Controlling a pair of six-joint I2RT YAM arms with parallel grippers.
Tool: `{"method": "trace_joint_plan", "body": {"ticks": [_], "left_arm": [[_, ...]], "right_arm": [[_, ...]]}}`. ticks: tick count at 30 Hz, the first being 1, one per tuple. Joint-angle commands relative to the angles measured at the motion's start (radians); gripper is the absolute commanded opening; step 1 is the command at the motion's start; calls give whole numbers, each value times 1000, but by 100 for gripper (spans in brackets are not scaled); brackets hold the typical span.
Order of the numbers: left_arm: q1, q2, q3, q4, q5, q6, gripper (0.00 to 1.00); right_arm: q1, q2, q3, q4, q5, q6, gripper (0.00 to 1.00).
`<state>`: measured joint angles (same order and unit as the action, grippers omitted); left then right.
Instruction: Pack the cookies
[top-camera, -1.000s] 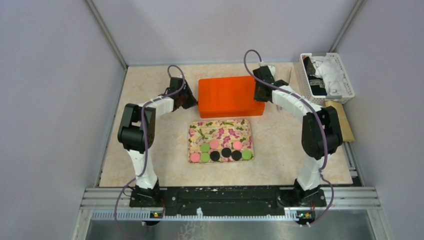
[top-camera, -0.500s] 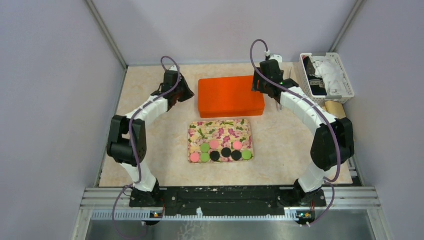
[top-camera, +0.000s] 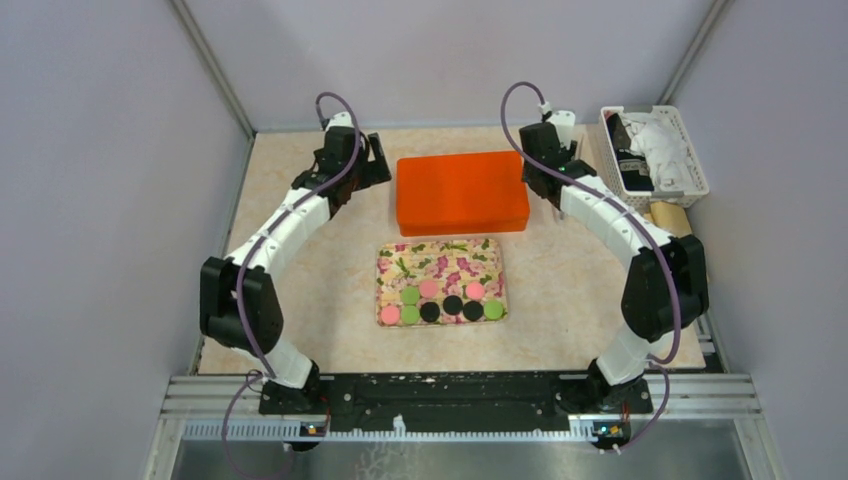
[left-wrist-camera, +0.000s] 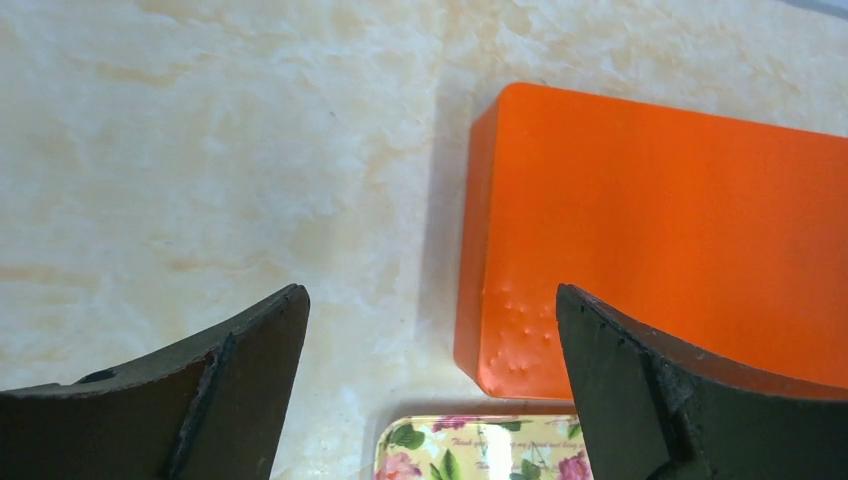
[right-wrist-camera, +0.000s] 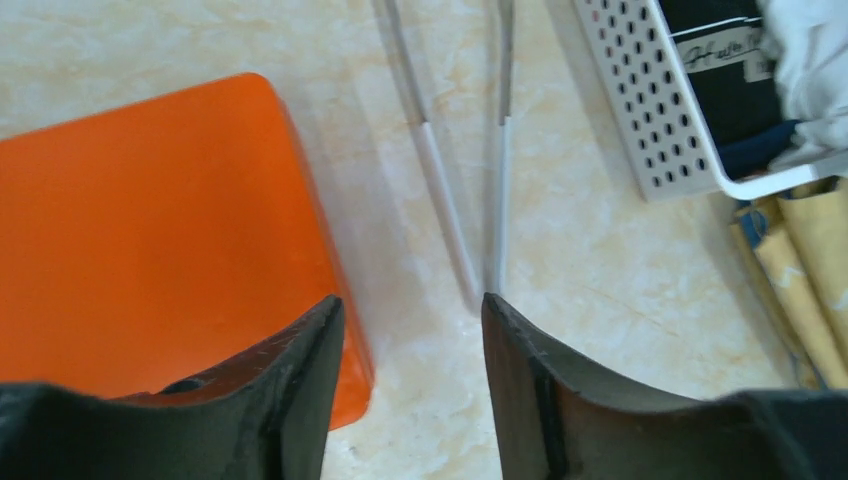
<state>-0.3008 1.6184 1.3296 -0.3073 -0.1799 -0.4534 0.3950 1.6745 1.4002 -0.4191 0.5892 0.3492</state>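
Several cookies (top-camera: 452, 304), pink, green and black discs, lie in two rows on the front half of the floral tray (top-camera: 440, 258). Behind the tray rests a closed orange box (top-camera: 461, 192). My left gripper (top-camera: 374, 168) hovers off the box's left end, open wide; in the left wrist view the gripper (left-wrist-camera: 428, 300) frames bare table, the box's corner (left-wrist-camera: 650, 240) and the tray's corner (left-wrist-camera: 480, 452). By the box's right end my right gripper (top-camera: 540, 178) is part open; in its wrist view the gripper (right-wrist-camera: 411, 305) holds nothing, with the box (right-wrist-camera: 150, 230) to its left.
A white perforated basket (top-camera: 688, 150) with cloth and dark items stands at the back right, also seen in the right wrist view (right-wrist-camera: 640, 90). Metal tongs (right-wrist-camera: 470, 200) lie on the table between box and basket. Yellow rolled items (right-wrist-camera: 800, 260) lie beside the basket.
Both grippers were shut against the ends of the orange box; they have opened and drawn back from it. The left arm has stretched farther back. Box, tray and cookies stayed put.
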Motion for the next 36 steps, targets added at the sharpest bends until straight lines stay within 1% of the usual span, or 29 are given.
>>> {"method": "trace_joint_plan", "body": {"ticks": [1, 2, 5, 9, 10, 11, 14, 17, 23, 27, 36], "left_arm": [[-41, -100, 49, -62, -243, 37, 99], [-47, -111, 46, -68, -270, 35, 99], [-52, -152, 22, -58, -318, 26, 99], [-53, -182, -24, 8, -278, 69, 98], [-54, -182, -30, 20, -255, 87, 98], [-57, -179, -30, 29, -241, 100, 98], [-63, -175, -32, 31, -232, 108, 98], [-65, -189, -59, 64, -223, 112, 98], [-65, -228, -119, 134, -195, 142, 99], [-65, -222, -121, 139, -182, 147, 98], [-65, -201, -122, 146, -147, 137, 99]], "right_arm": [[6, -43, -34, 27, 148, -42, 64], [9, -48, -42, 33, 192, -55, 67], [10, -64, -51, 22, 306, -72, 68], [11, -104, -73, 38, 382, -96, 70], [11, -114, -71, 40, 378, -109, 93], [11, -123, -68, 37, 365, -122, 98], [11, -127, -36, -2, 317, -133, 99], [11, -110, -16, -31, 232, -145, 99], [11, -38, 3, -64, 143, -83, 99], [11, -33, -10, -33, 80, -61, 99], [11, -66, -36, 14, 19, -73, 99]]}}
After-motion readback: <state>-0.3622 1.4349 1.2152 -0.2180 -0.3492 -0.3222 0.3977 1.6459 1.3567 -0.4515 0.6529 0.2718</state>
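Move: The closed orange cookie box has its middle about 17 cm to the right of the left hand, 4 cm farther out and 15 cm lower; the flowered cookie tray lies about 14 cm right of that hand and 13 cm nearer the base. From the right hand, the box is some 17 cm left and 3 cm ahead, at a similar drop. Under the right hand's reach the tongs lie about 7 cm ahead, and the white basket roughly 18 cm right and 10 cm ahead. Rising some 6 cm while drawing left and back, the empty left hand keeps clear of the closed box, tips its fingers up about 10 degrees, then eases slightly down and back right, still wide open. The right hand swings right and back, away from the box, lifts a little, then returns partway left and down; its fingers spread from half open to fully open. ##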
